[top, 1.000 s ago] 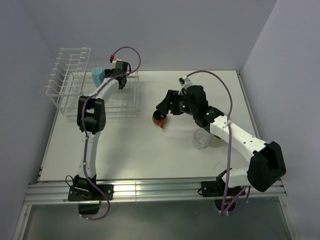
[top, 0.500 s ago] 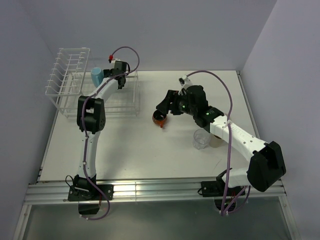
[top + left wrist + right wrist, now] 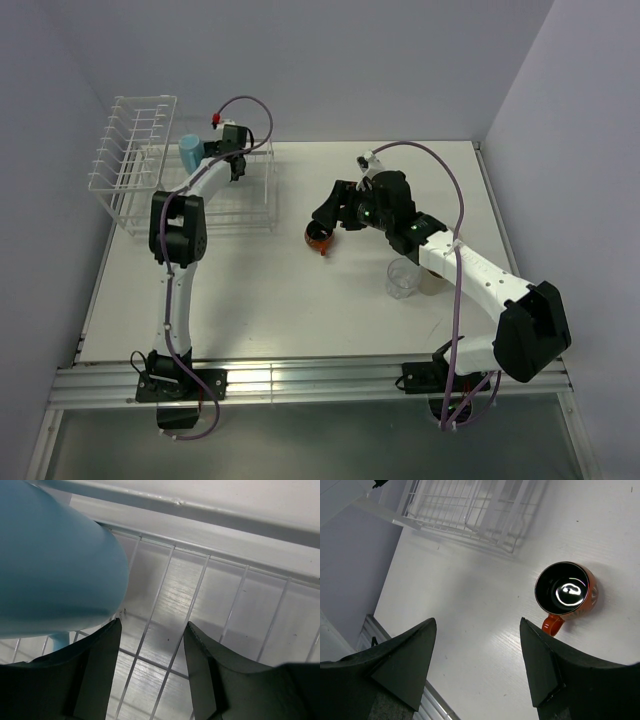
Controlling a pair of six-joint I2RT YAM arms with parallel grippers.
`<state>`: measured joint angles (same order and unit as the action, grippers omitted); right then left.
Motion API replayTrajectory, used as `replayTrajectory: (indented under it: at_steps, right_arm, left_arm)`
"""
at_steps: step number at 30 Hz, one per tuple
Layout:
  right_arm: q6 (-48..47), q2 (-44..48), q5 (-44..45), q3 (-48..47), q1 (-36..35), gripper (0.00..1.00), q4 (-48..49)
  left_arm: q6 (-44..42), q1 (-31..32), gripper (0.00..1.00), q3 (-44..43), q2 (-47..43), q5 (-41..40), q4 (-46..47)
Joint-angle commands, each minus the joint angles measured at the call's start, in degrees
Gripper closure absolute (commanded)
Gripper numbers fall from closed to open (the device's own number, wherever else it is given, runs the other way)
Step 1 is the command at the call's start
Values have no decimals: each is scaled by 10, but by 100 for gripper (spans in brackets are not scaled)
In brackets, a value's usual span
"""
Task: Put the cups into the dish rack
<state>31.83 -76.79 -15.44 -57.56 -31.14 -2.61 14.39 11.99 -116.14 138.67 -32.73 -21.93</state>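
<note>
A light blue cup (image 3: 190, 153) sits at the dish rack (image 3: 135, 165), where the basket meets the upright slots. In the left wrist view this cup (image 3: 55, 560) fills the upper left, outside the left finger (image 3: 100, 670). My left gripper (image 3: 152, 625) is open over the rack's wire floor (image 3: 200, 590), nothing between its jaws. A dark red-orange cup (image 3: 565, 592) stands upright on the table; its rim is just beyond the right finger. My right gripper (image 3: 477, 621) hangs open above the table beside it. A clear tumbler (image 3: 402, 279) and a beige cup (image 3: 432, 284) stand by the right forearm.
The rack (image 3: 470, 505) stands at the table's far left, close to the left wall. The right arm (image 3: 470, 270) stretches diagonally across the right half of the table. A metal rail (image 3: 300, 380) runs along the near edge.
The left gripper and the light blue cup have shifted slightly left over the rack, and the jaws have narrowed a little. The right arm has not moved.
</note>
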Motion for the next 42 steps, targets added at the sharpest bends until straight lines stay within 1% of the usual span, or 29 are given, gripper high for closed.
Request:
replayTrajectory:
  at_steps: [1, 8, 15, 19, 20, 26, 32, 38, 42]
  right_arm:
    - [-10, -2, 10, 6, -2, 25, 23]
    - [-10, 0, 10, 7, -2, 25, 24]
    - [-9, 1, 10, 8, -2, 25, 23]
    - [-10, 2, 11, 7, -2, 25, 23]
    - [-11, 2, 10, 7, -2, 25, 23]
    - [-13, 2, 14, 5, -2, 25, 20]
    - [-16, 1, 15, 3, -2, 25, 18]
    - [-18, -1, 16, 4, -2, 25, 20]
    - [-19, -5, 16, 5, 0, 25, 22]
  left_arm:
    - [-5, -13, 41, 20, -50, 21, 29]
    - [-9, -12, 41, 56, -84, 43, 62]
    - [-23, -7, 41, 88, -114, 43, 97]
    - [-24, -6, 42, 71, -109, 30, 85]
    - [-24, -7, 43, 65, -104, 28, 75]
    - [-24, -6, 50, 72, -104, 21, 83]
    - [-26, -6, 57, 55, -89, 9, 72]
    - [-29, -7, 66, 39, -77, 3, 67]
    - [-31, -7, 68, 31, -68, 0, 66]
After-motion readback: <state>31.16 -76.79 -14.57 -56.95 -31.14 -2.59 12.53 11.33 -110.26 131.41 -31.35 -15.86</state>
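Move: The blue cup stands upside down at the rear of the dish rack, close beside the left hand: about 6 cm to its left, level with it front to back, its middle some 3 cm higher. The rack's right end is roughly 18 cm to the hand's right and 8 cm back; the brown cup is about 32 cm right, 20 cm back and 2 cm lower. From the right hand, the blue cup is about 39 cm left, 28 cm ahead and 14 cm below. The blue cup, with the left hand's near finger alongside its lower part, is left standing as that hand eases back slightly, rises about 3 cm, pauses while the open fingers close to roughly half their gap, then climbs on to about 5 cm in all. The fingertips tilt up some 5 degrees, and nothing is gripped. ##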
